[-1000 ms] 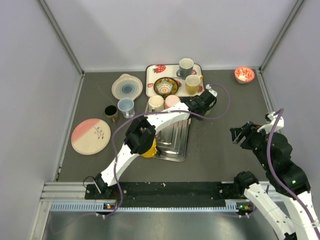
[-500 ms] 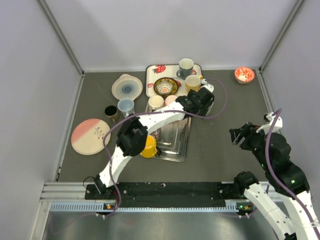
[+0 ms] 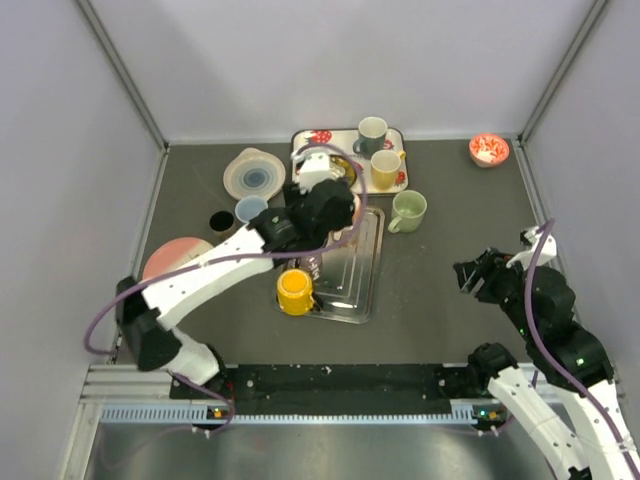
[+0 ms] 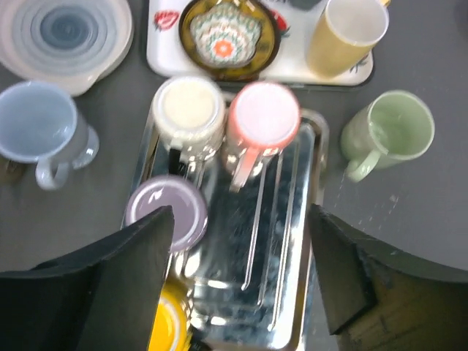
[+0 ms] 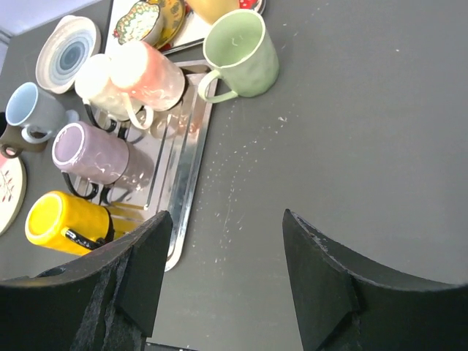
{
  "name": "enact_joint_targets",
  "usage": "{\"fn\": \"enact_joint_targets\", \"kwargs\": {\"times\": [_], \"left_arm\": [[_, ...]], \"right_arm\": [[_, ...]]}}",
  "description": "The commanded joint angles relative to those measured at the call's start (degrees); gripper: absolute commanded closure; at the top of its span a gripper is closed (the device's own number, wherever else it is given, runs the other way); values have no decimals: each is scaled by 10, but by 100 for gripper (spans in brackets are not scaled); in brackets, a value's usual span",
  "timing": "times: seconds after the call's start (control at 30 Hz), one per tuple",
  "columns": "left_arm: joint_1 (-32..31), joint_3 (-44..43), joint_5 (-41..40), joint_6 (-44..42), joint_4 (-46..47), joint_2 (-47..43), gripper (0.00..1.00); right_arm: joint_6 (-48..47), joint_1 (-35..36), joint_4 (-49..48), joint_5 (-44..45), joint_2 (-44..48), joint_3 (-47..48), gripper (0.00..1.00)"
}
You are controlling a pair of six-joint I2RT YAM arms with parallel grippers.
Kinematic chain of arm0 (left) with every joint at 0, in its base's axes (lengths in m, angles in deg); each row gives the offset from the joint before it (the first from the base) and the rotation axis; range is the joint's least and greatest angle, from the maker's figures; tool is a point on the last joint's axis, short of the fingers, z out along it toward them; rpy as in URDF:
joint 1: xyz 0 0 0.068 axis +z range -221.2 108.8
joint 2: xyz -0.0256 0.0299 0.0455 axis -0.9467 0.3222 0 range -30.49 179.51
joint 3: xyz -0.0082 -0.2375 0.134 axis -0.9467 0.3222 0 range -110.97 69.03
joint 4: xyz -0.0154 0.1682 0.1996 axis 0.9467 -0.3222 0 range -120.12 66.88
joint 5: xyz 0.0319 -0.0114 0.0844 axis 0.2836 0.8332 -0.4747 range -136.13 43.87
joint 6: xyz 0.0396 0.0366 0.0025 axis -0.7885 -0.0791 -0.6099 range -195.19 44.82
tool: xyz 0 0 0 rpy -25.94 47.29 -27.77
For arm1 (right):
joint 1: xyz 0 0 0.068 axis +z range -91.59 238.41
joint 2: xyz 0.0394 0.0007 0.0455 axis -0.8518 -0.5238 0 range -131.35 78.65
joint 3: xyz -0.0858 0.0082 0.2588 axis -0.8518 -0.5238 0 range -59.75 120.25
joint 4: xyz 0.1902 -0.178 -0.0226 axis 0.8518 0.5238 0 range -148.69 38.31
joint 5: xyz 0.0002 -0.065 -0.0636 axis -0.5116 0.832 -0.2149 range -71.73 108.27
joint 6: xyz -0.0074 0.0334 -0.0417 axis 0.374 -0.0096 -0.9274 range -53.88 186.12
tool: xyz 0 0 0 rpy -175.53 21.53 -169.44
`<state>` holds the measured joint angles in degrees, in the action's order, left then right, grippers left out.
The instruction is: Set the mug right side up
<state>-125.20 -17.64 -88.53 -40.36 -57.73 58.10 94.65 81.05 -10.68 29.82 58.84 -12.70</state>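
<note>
A pale green mug stands upright, mouth up, on the dark table just right of the metal tray. My left gripper hovers open and empty above the tray, well left of that mug. Upside down on the tray are a cream mug, a pink mug, a purple mug and a yellow mug. My right gripper hangs open over bare table to the right, holding nothing.
A floral tray at the back carries a patterned bowl, a grey mug and a beige mug. Stacked plates, a blue mug, a dark cup and a pink plate lie left. A red bowl sits back right.
My left gripper opened and let go of the green mug, which now stands right of the tray. The left arm then swung back left over the tray. The right arm barely moved.
</note>
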Motion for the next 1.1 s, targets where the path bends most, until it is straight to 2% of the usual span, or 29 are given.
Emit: {"fn": "enact_joint_targets", "kwargs": {"times": [0.0, 0.03, 0.07, 0.1, 0.13, 0.17, 0.23, 0.27, 0.37, 0.4, 0.53, 0.77, 0.93, 1.07], "left_arm": [[-8, 125, 26, 188, -23, -97, 25], [-18, 143, 21, 223, -41, -120, 26], [-27, 156, 11, 308, -67, -127, 23], [-36, 171, 0, 353, -94, -127, 21], [-52, 171, -7, 398, -166, -119, 21], [-59, 166, -6, 500, -206, -110, 21], [-74, 143, 15, 572, -273, -70, 25], [-76, 130, 26, 641, -339, -54, 26], [-79, 58, 85, 723, -439, 17, 33], [-79, 42, 96, 730, -457, 51, 35], [-95, 3, 109, 798, -519, 85, 42], [-99, 77, 115, 836, -472, 41, 41], [-99, 105, 130, 844, -456, 44, 40], [-97, 121, 113, 848, -435, 48, 40]], "right_arm": [[8, 0, -32, -33, -8, -15, 38], [10, 0, -40, -36, -12, -17, 39], [11, 0, -44, -40, -16, -22, 39], [11, 0, -49, -49, -25, -25, 39], [14, 0, -56, -53, -28, -28, 39], [14, 0, -60, -57, -32, -31, 40], [15, 0, -70, -64, -37, -36, 40], [14, 0, -71, -65, -37, -40, 40], [13, 0, -74, -71, -44, -43, 40], [12, 0, -74, -72, -44, -44, 40], [13, 0, -71, -76, -35, -49, 40], [9, 0, -70, -82, -39, -50, 40], [8, 0, -72, -85, -49, -52, 40], [6, 0, -72, -87, -47, -53, 40]]}}
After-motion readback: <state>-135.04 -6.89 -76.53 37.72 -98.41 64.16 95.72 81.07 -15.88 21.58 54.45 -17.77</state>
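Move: The yellow mug, upside down at the near end of the tray, lies about 12 cm back from my left hand, 8 cm to its left and 22 cm below. The purple mug stands some 3 cm back and 6 cm left of that hand, the cream mug about 6 cm ahead and 5 cm left, both equally low. From my right hand the yellow mug is roughly 38 cm to the left, level with it and 20 cm down. I bring my left hand down some 16 cm and back about 15 cm, ending a few centimetres left of where it began, towards the handle side of the yellow mug; most of that comes early, then I slow right down. Meanwhile the wrist turns some 40 degrees counter-clockwise and tips down, and the fingers narrow partly but stay open. My right hand sinks and shifts left, about 3 cm each. ##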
